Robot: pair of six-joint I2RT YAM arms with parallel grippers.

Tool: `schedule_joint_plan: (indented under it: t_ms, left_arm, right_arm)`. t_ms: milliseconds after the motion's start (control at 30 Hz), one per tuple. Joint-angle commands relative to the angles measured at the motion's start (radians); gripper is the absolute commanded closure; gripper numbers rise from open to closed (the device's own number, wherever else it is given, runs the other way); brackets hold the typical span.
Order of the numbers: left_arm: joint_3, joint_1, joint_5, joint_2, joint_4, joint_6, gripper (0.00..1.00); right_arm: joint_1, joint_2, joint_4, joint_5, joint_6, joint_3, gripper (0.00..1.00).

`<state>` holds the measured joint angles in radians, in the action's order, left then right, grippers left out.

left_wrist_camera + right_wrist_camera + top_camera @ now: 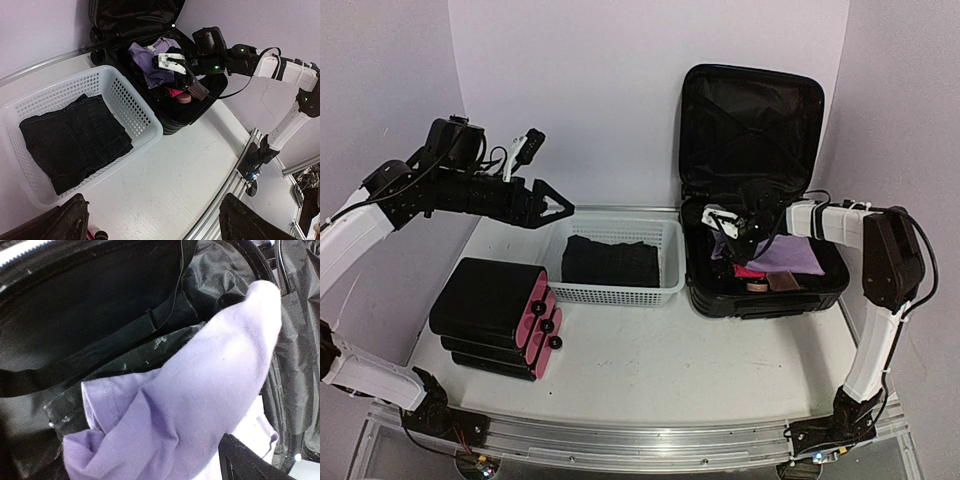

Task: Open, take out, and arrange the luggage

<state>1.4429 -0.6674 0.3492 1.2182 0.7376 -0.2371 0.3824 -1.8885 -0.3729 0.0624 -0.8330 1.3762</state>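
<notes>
The luggage (750,110) stands open at the right of the table, its lid upright and its black lining (75,305) showing. A crumpled purple cloth (790,255) (150,65) (190,405) lies in its lower half over other small items. My right gripper (732,240) (192,85) (155,465) is down inside the case right over that cloth, jaws wide apart; only one fingertip (247,460) shows in the right wrist view. Left of the basket my left gripper (555,208) (160,225) hovers open above the table, holding nothing.
A white perforated basket (610,292) (150,130) with folded dark jeans (610,260) (75,140) sits mid-table beside the luggage. Smaller black cases with pink sides and black knobs (495,310) are stacked at the front left. A pink item (748,270) and a round brownish one (184,98) lie in the luggage.
</notes>
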Motion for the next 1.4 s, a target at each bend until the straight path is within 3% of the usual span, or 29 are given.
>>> schedule_joint_plan:
  t_ms: [0, 267, 433, 700, 833, 1133, 1300, 1367]
  left_arm:
    - [-0.009, 0.004, 0.015, -0.026, -0.051, -0.013, 0.09]
    - [-0.019, 0.005, 0.018, -0.033, -0.055, -0.02, 0.09]
    - [-0.025, 0.005, 0.023, -0.036, -0.058, -0.023, 0.09]
    - [-0.026, 0.005, 0.035, -0.029, -0.063, -0.028, 0.1]
    - [-0.026, 0.005, 0.037, -0.031, -0.064, -0.031, 0.1]
    - [-0.034, 0.005, 0.048, -0.034, -0.07, -0.038, 0.1]
    - [-0.039, 0.005, 0.053, -0.04, -0.074, -0.041, 0.1]
    - [-0.042, 0.005, 0.054, -0.045, -0.076, -0.041, 0.1]
  right_arm:
    - [0.024, -0.001, 0.166, 0.093, -0.036, -0.031, 0.15]
    - [0.035, -0.037, 0.212, 0.078, -0.073, -0.036, 0.16]
    - [0.038, -0.043, 0.215, 0.114, -0.078, -0.029, 0.24]
    - [0.037, -0.058, 0.213, 0.201, -0.067, -0.008, 0.49]
    - [0.036, -0.023, 0.196, 0.186, 0.022, 0.009, 0.63]
    - [0.011, 0.05, 0.114, 0.108, 0.217, 0.058, 0.75]
    - [-0.045, 0.076, 0.089, 0.063, 0.327, 0.059, 1.0]
    - [-0.069, 0.086, 0.085, 0.052, 0.386, 0.058, 1.0]
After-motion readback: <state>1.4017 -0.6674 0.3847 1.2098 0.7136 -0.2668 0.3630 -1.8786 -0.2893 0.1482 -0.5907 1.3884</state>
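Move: The purple shirt's bunched left part already lies between the right hand's open fingers; its fold is about 2 cm ahead, level sideways and 1 cm below. The visible bit of red cloth is some 4 cm back and 3 cm right, the pink round box 7 cm back and 5 cm right, the brown wallet 6 cm back and 11 cm right, all roughly 5 cm lower. From the left hand that fold is about 24 cm ahead, 40 cm right and 26 cm down. Ease the right gripper about 2 cm forward over the shirt, dipping slightly, and shut the wide-open fingers so they pinch the purple fold between their tips. Then, still closing, raise it nearly 4 cm and draw it a little to the right while turning the hand some 15 degrees clockwise, lifting the fold away from the red cloth. ##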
